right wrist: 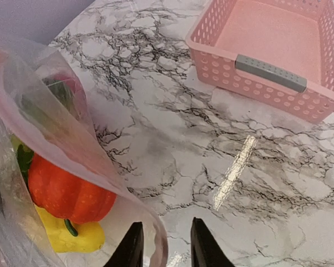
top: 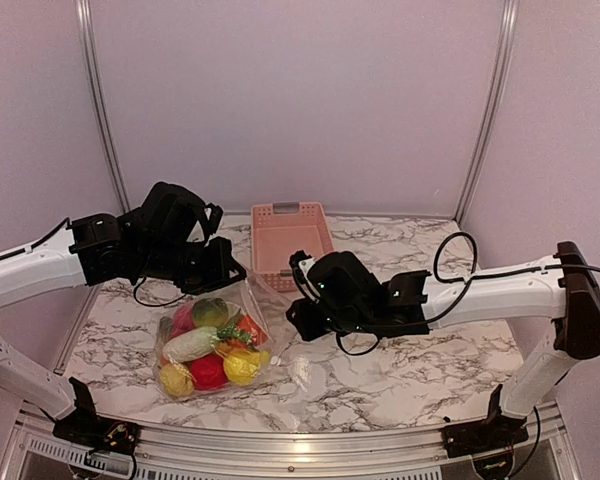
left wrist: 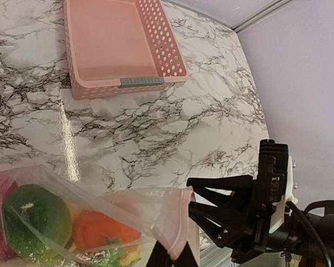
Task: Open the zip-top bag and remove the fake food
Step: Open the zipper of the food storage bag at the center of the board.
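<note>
The zip-top bag (top: 262, 318) lies on the marble table, full of fake food (top: 208, 370): red, yellow, green and orange pieces and a white radish. My left gripper (top: 230, 275) is shut on the bag's pinkish zip edge (left wrist: 175, 222), which rises between its fingertips in the left wrist view. My right gripper (top: 295, 320) stands at the bag's right corner with its jaws open. In the right wrist view the bag's rim (right wrist: 158, 250) hangs loose beside the left finger of the right gripper (right wrist: 164, 245). An orange pepper (right wrist: 61, 189) and a yellow piece (right wrist: 72, 236) show through the plastic.
A pink slotted basket (top: 285, 209) with nothing in it stands at the back middle of the table, just beyond both grippers. Its grey handle (right wrist: 270, 72) faces the arms. Purple walls and metal posts close in the table.
</note>
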Controlling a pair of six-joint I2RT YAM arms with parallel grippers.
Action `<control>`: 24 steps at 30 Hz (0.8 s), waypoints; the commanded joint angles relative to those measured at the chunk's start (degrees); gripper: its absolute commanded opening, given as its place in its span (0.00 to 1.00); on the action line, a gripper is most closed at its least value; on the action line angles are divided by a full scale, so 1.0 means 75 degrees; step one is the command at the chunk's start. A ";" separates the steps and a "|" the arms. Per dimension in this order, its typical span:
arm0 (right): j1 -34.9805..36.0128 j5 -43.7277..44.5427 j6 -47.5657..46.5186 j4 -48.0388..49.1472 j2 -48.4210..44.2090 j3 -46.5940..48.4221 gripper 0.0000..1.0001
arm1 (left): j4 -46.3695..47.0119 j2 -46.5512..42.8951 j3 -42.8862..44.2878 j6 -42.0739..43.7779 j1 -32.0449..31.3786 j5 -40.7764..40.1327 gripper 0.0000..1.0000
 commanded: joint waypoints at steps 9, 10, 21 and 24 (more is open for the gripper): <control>0.0202 0.0253 -0.1434 -0.0162 -0.1262 0.0438 0.52 | 0.0932 0.1516 0.1056 0.0253 0.0541 0.1734 0.00; 0.0301 0.0217 -0.1595 -0.0135 -0.1170 0.0515 0.53 | 0.0934 0.1610 0.1121 0.0226 0.0542 0.1775 0.00; 0.0685 0.0969 -0.2001 -0.0694 0.0056 0.1240 0.51 | 0.1232 0.1992 0.1280 0.0002 0.0704 0.2009 0.00; 0.0727 0.1322 -0.1908 -0.0817 0.0003 0.1137 0.49 | 0.1250 0.1994 0.1291 -0.0013 0.0728 0.2026 0.00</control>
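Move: The left hand already pinches the bag's mouth; the stretch of rim by the right fingers lies about 12 cm to its right, roughly 2 cm back and 8 cm lower. From the right hand, the rim to be straddled is some 3 cm left, 1 cm back and 2 cm up. The orange-red tomato in the bag is about 11 cm left, level fore and aft and 11 cm down; the pink basket is roughly 25 cm ahead, 2 cm left and 12 cm below. Up and then down goes the right hand, fingers already parting and opening to about half: it rises nearly 9 cm while tilting up, drifts left and slightly back, then sinks some 5 cm, its open fingers ending either side of the bag rim. The left hand keeps its pinch on the mouth and carries it about 5 cm right and a little forward, towards the right hand. ##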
